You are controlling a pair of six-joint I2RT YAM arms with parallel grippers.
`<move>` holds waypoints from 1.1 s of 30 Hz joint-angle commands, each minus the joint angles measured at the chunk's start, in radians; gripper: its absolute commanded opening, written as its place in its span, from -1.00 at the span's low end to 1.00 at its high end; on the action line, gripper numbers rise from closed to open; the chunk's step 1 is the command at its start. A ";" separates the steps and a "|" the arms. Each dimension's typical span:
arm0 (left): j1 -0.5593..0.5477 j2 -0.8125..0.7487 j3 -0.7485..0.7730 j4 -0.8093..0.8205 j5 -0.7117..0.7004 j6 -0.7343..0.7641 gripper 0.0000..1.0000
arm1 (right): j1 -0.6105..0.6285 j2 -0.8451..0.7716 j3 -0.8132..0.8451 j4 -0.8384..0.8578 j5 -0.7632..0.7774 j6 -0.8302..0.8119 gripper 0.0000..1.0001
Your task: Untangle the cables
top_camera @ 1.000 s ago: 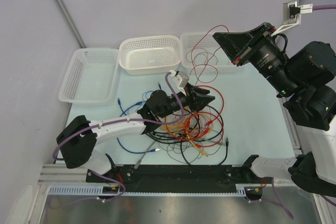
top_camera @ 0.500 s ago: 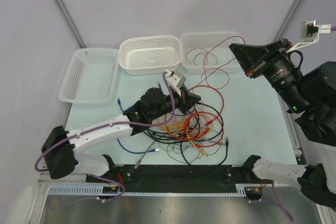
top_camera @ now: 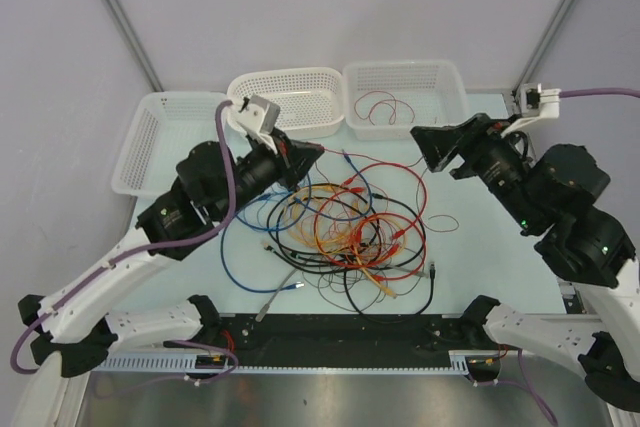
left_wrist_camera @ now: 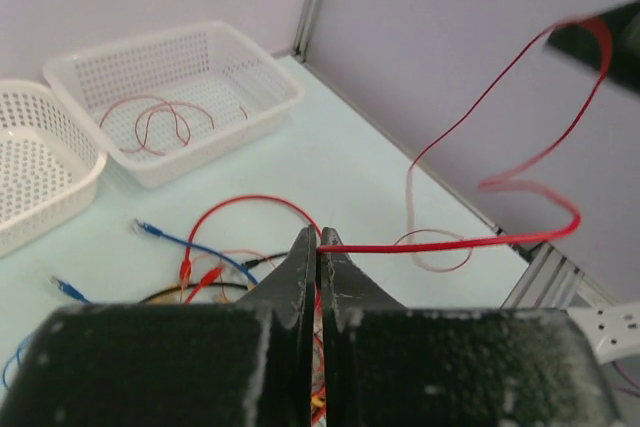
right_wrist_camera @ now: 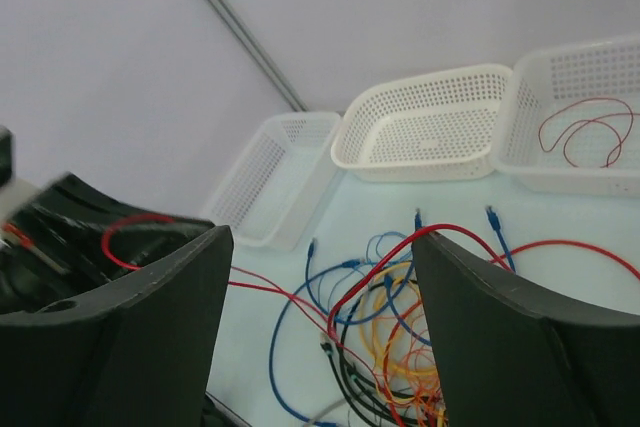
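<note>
The cables [top_camera: 352, 237] lie in a loose tangle of red, orange, blue and black loops in the middle of the table. My left gripper [top_camera: 310, 154] hangs above the tangle's back left. In the left wrist view it [left_wrist_camera: 320, 243] is shut on a red cable [left_wrist_camera: 430, 244] that runs off to the right and loops upward. My right gripper [top_camera: 422, 148] hovers at the back right of the tangle. Its fingers [right_wrist_camera: 150, 287] stand wide open with nothing held, and the tangle [right_wrist_camera: 420, 347] shows below them. Another red cable [top_camera: 383, 107] lies coiled in the right basket.
Three white baskets stand along the back: left [top_camera: 170, 142], middle [top_camera: 285, 102] and right [top_camera: 432, 75]. A blue cable [top_camera: 245, 272] loops out to the tangle's left. A black rail [top_camera: 340, 327] runs along the near edge.
My left gripper shut on a red cable and rose back and left, pulling the tangle looser. My right gripper opened, let its red cable drop and came lower.
</note>
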 commanded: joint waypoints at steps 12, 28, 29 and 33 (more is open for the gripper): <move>0.044 0.327 0.676 -0.374 -0.076 0.038 -1.00 | 0.006 0.044 -0.224 -0.051 -0.205 0.010 0.99; 0.063 0.488 0.904 -0.409 0.096 -0.052 -1.00 | 0.064 0.039 -0.345 0.192 -0.217 -0.076 0.99; 0.063 0.492 0.907 -0.411 0.097 -0.054 -1.00 | 0.067 0.045 -0.344 0.208 -0.218 -0.079 0.99; 0.063 0.497 0.914 -0.418 0.114 -0.057 -1.00 | 0.071 0.096 -0.344 0.287 -0.247 -0.081 0.99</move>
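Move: Hanging under the left fingers, which still hold it shut, the thin red cable runs down to the pile; its free stretch is roughly 14 cm left, 3 cm ahead and 20 cm below the opening right hand. The pile's middle is some 12 cm left, 2 cm ahead and 47 cm below that hand, and the right-hand basket about 35 cm ahead, 3 cm right, 45 cm down. From the left hand, the pile lies about 1 cm ahead, 2 cm right, 40 cm below. Lifting the pinched red cable away from the pile, the left hand climbs about 10 cm and eases forward, then drifts right, its fingers staying shut. Meanwhile the empty right hand spreads its fingers wide and drops some 15 cm while moving left towards the hanging cable, tipping down and turning counter-clockwise, then rises slightly and levels a little as it keeps going left. ##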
